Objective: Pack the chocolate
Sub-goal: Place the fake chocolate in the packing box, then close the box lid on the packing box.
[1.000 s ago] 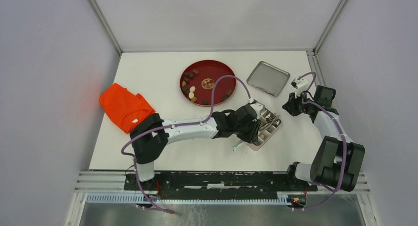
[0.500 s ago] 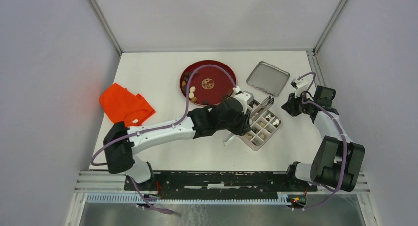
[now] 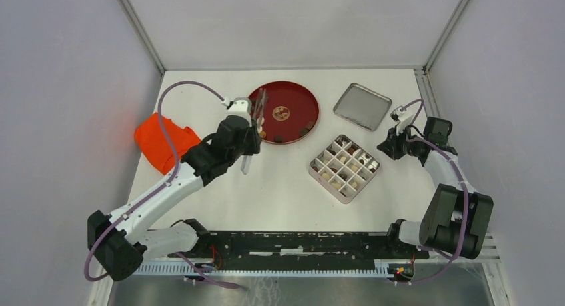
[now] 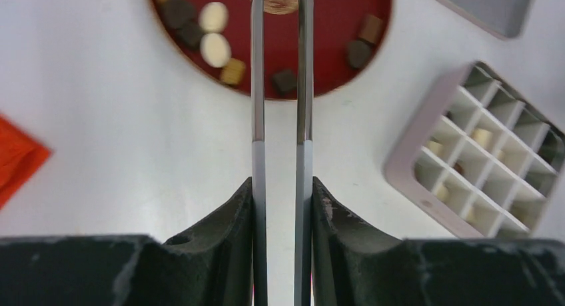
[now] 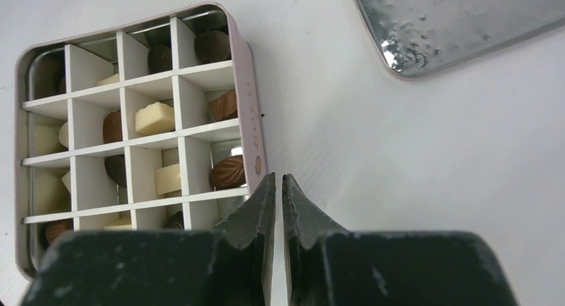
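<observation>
Several chocolate pieces in dark brown, tan and cream lie on the red plate, mostly along its left and near rim. My left gripper is shut on metal tweezers, whose two arms reach over the plate's near edge with a narrow gap between them; their tips run out of the left wrist view. The gridded tin box holds more chocolate pieces in its cells. My right gripper is shut on nothing, just off the box's right rim.
The tin's metal lid lies at the back right, beside the plate. An orange cloth is bunched at the left edge of the table. The right arm is folded along the right side.
My left arm has swung left with the tweezers, from over the gridded box to the plate's near-left edge, uncovering the box. The right arm has moved slightly left, toward the box.
</observation>
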Controlling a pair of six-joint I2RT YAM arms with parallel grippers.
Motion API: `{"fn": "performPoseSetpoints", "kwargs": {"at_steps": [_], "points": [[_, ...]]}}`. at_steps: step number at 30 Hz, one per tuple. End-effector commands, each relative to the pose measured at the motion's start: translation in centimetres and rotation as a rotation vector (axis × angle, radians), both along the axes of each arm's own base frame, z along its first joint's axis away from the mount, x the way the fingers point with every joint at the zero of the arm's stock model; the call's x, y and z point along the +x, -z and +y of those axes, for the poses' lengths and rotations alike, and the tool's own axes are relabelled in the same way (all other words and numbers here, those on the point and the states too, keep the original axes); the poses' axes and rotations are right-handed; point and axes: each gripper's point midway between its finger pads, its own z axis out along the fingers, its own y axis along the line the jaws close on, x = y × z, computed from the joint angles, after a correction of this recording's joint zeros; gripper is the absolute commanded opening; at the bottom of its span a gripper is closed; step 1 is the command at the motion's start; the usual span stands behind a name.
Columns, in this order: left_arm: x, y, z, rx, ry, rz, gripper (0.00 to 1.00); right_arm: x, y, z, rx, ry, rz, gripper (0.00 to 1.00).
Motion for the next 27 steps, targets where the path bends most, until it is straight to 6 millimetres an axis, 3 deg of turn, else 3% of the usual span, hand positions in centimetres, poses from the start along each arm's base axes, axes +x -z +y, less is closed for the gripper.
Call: {"fn": "performPoseSetpoints", "kwargs": {"at_steps": [1, 3, 7, 27], "points": [[1.4, 0.7, 6.7, 0.12, -0.218, -0.074, 0.02, 0.1, -0.7, 1.2, 0.01, -0.091, -0.03, 0.13], [1.6, 1.8, 8.8, 0.133, -0.315, -0.075, 0.02, 0.0, -0.7, 1.6, 0.003, -0.11, -0.029, 0.13], [1.8, 3.7, 10.3, 0.107, -0.387, -0.078, 0.02, 0.0, -0.7, 2.1, -0.01, -0.127, -0.034, 0.13], [4.7, 12.1, 11.3, 0.08, -0.44, 0.102, 0.02, -0.2, -1.0, 2.5, -0.018, -0.149, -0.045, 0.13]]}}
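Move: Ahead of the left hand by about 20 cm, 3 cm to its left and 20 cm below, lie the chocolates by the plate's left rim; the plate's middle is some 25 cm ahead and 5 cm right. The orange cloth lies about 11 cm ahead, 30 cm left. From the right hand the packing box is about 12 cm left, 2 cm back and 8 cm below, those chocolates 17 cm ahead and 39 cm left. Swinging left and sinking, about 12 cm each, the left hand keeps its grip on the tongs and carries them away from the packing box to beside the plate's left rim, turning some 20 degrees counter-clockwise; late on it also eases forward a little. The nearly shut, empty right hand drifts about 2 cm left towards the box, then stays. ##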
